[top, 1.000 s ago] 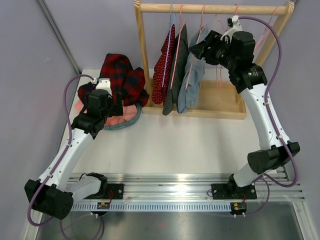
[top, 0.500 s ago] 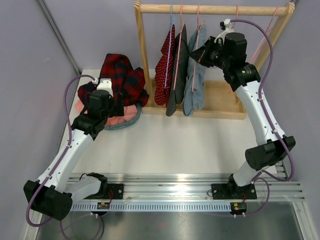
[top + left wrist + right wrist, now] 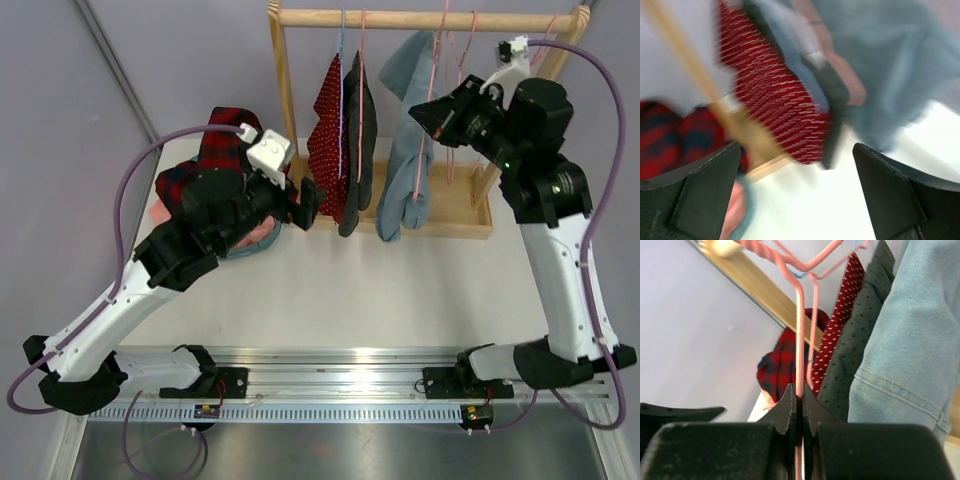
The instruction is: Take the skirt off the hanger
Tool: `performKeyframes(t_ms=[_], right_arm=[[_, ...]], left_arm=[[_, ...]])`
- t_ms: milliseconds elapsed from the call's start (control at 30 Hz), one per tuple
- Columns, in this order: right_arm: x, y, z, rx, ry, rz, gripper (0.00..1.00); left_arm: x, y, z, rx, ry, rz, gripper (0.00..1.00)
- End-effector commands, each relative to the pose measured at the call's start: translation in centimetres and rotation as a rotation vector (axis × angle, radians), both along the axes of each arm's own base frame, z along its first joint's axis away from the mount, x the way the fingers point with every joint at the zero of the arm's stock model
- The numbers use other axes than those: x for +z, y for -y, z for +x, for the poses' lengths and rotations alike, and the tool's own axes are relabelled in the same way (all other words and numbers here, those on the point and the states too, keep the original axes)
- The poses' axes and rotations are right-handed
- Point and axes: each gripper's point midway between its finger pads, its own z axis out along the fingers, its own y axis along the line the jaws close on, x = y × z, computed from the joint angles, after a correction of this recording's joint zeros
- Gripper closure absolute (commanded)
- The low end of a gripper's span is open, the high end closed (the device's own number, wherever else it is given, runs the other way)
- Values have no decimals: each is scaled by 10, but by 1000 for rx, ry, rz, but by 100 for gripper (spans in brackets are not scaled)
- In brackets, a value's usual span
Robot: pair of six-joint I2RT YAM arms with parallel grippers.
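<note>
A light-blue denim skirt point(image 3: 408, 150) hangs on a pink wire hanger point(image 3: 431, 95) from the wooden rail point(image 3: 420, 17), swung out to the right of the other garments. My right gripper point(image 3: 426, 113) is shut on the hanger wire point(image 3: 800, 340), which runs straight up between its jaws point(image 3: 801, 392); the denim skirt point(image 3: 910, 340) hangs just to its left. My left gripper point(image 3: 308, 205) stands open in front of the rack, nothing between its fingers point(image 3: 797, 200). The blurred left wrist view shows the denim point(image 3: 890, 65) at upper right.
A red dotted garment point(image 3: 328, 140) and a dark grey dotted one point(image 3: 358, 150) hang left of the skirt. The rack's wooden base point(image 3: 450, 215) lies behind. A red plaid heap point(image 3: 225, 140) with a pink and teal item point(image 3: 255, 238) sits at the left.
My right gripper closed on the pink hanger and drew it and the skirt rightward along the rail. My left arm lifted off the plaid heap and swung right toward the rack.
</note>
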Motion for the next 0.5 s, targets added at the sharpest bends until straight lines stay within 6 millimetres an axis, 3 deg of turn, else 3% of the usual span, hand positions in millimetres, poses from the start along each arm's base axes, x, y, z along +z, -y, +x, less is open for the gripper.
performKeyframes(t_ms=[0, 33, 100, 133, 200, 467], right_arm=[[56, 8, -48, 29, 166, 79, 100], [53, 6, -54, 50, 157, 87, 100], [61, 9, -74, 67, 168, 125, 100], [58, 7, -79, 82, 157, 132, 100], [64, 10, -98, 99, 161, 164, 100], [76, 20, -142, 121, 185, 207, 100]], left_arm=[[14, 63, -51, -358, 94, -71, 1], [-7, 79, -63, -431, 65, -65, 1], [-16, 100, -83, -497, 66, -102, 1], [-9, 110, -90, -530, 70, -167, 1], [-29, 130, -101, -574, 35, -178, 1], [-31, 192, -140, -757, -9, -246, 1]])
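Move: The denim skirt on its pink hanger has its middle roughly 12 cm ahead of the left hand, 21 cm to its right and 6 cm lower. From the right hand, which already pinches that hanger, the skirt's middle is some 5 cm ahead, 2 cm right and 14 cm below. From the left hand, the dark skirt hangs about 20 cm ahead and 13 cm right, the dotted skirt 18 cm ahead and 7 cm right, both roughly 12 cm lower. The denim skirt is drawn back by its hanger, the right hand keeping its pinch and pulling some 11 cm towards the robot while rising slightly. Meanwhile the wide-open left hand swings right, back and down, about 17 cm sideways, past the near side of the dotted and dark skirts to close beside the denim hem, turning some 35 degrees clockwise until its fingers point mostly right. ##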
